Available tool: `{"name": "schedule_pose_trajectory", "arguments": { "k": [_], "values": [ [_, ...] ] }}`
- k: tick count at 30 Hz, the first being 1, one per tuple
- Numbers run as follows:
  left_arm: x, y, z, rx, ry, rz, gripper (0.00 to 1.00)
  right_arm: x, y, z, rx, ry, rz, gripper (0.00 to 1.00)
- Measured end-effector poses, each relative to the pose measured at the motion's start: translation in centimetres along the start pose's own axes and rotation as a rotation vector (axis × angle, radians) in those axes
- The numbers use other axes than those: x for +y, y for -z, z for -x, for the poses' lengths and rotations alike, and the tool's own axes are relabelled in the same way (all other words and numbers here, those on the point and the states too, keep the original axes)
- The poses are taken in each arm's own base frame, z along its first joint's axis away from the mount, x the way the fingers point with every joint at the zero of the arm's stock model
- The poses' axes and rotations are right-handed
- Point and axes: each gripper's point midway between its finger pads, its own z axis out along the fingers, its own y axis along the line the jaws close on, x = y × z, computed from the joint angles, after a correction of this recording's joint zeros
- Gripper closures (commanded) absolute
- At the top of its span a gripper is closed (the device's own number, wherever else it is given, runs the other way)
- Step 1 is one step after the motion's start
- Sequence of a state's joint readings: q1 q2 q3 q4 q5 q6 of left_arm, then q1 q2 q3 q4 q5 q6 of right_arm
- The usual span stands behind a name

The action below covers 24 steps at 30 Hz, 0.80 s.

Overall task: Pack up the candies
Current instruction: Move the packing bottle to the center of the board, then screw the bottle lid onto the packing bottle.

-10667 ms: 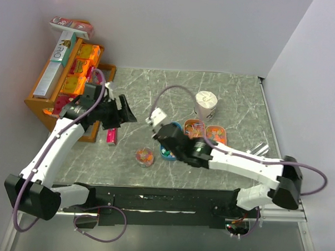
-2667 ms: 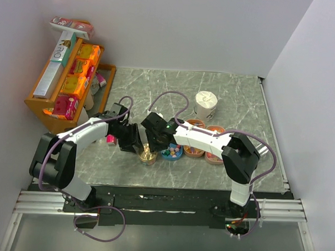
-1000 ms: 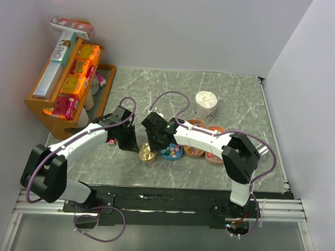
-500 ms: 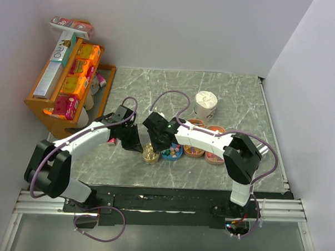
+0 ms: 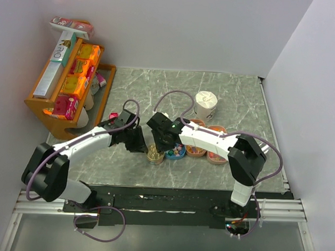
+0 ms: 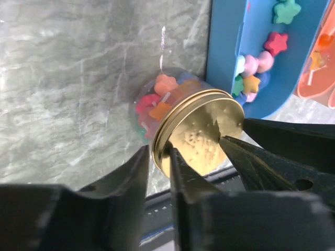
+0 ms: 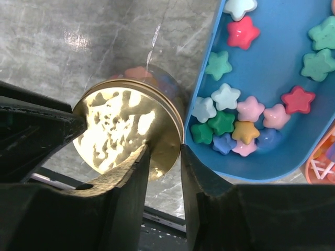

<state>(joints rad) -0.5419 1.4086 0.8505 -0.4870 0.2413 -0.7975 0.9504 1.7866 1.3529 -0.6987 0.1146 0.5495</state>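
A small clear jar (image 5: 154,156) with a gold lid (image 6: 201,130) stands on the marble table, and candies (image 6: 159,104) show through its wall. More star-shaped candies (image 7: 246,125) lie in the blue tray (image 5: 175,153) right beside it. My left gripper (image 6: 159,159) comes from the left, its jaws a little apart astride the lid's near rim. My right gripper (image 7: 165,154) comes from the right, its jaws apart over the lid (image 7: 123,130) edge next to the tray. One of its fingers lies over the lid's face and the other just outside the rim. The two grippers nearly meet over the jar.
Two orange trays (image 5: 195,147) of candies sit right of the blue tray (image 7: 293,162), with a white roll (image 5: 205,105) behind them. A wooden shelf (image 5: 64,126) with orange boxes stands at the far left. The black rail (image 5: 153,198) runs along the near edge, close to the jar.
The jar, open ten seconds ago, now carries the gold lid and sits a little further right. My left gripper followed it to the right and its jaws have narrowed a lot.
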Motion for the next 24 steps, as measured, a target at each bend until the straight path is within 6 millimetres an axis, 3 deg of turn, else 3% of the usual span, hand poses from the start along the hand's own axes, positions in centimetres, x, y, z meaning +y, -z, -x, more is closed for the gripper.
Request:
{"name": "schedule_pose_trajectory", "arguments": {
  "k": [3,4,7,13,15,21,24],
  "values": [
    [0.5,0.4,0.3,-0.059,-0.011,0.041,0.47,-0.1,0.2,-0.1,0.005,-0.005,0.003,0.6],
    [0.9,0.8,0.4,-0.079,-0.013,0.058,0.31,-0.2,0.3,-0.1,0.009,-0.008,0.001,0.59],
    [1.6,2.2,1.1,-0.155,-0.01,0.095,0.13,-0.7,1.1,-0.3,0.018,-0.015,-0.005,0.52],
    [0.4,6.8,3.3,-0.367,-0.029,0.013,0.01,-1.7,4.3,1.7,-0.036,-0.062,0.013,0.34],
    [0.6,7.7,3.1,-0.423,-0.038,-0.027,0.04,-1.9,5.4,2.8,-0.064,-0.085,0.031,0.27],
    [3.3,8.4,1.5,-0.526,-0.014,-0.039,0.04,-3.4,6.8,4.2,-0.082,-0.141,0.069,0.13],
    [4.0,8.9,1.8,-0.582,0.024,-0.037,0.03,-4.2,6.8,4.4,-0.077,-0.155,0.064,0.1]
  ]
}}
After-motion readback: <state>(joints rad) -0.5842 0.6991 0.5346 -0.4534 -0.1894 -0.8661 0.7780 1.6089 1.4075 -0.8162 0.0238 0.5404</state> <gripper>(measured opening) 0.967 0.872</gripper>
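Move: The packing bottle stands between both hands, its middle about 4 cm to the left hand's right, 1 cm back and 4 cm down, and level with the right hand, 4 cm to its left and 4 cm down. The blue candy tray is some 5 cm ahead and 5 cm right of the right hand, 7 cm down; the pink box lies roughly 12 cm ahead and 14 cm left of the left hand, 6 cm down. Opening wide, both hands leave the bottle: left goes 8 cm left and up, right 7 cm up and right. ##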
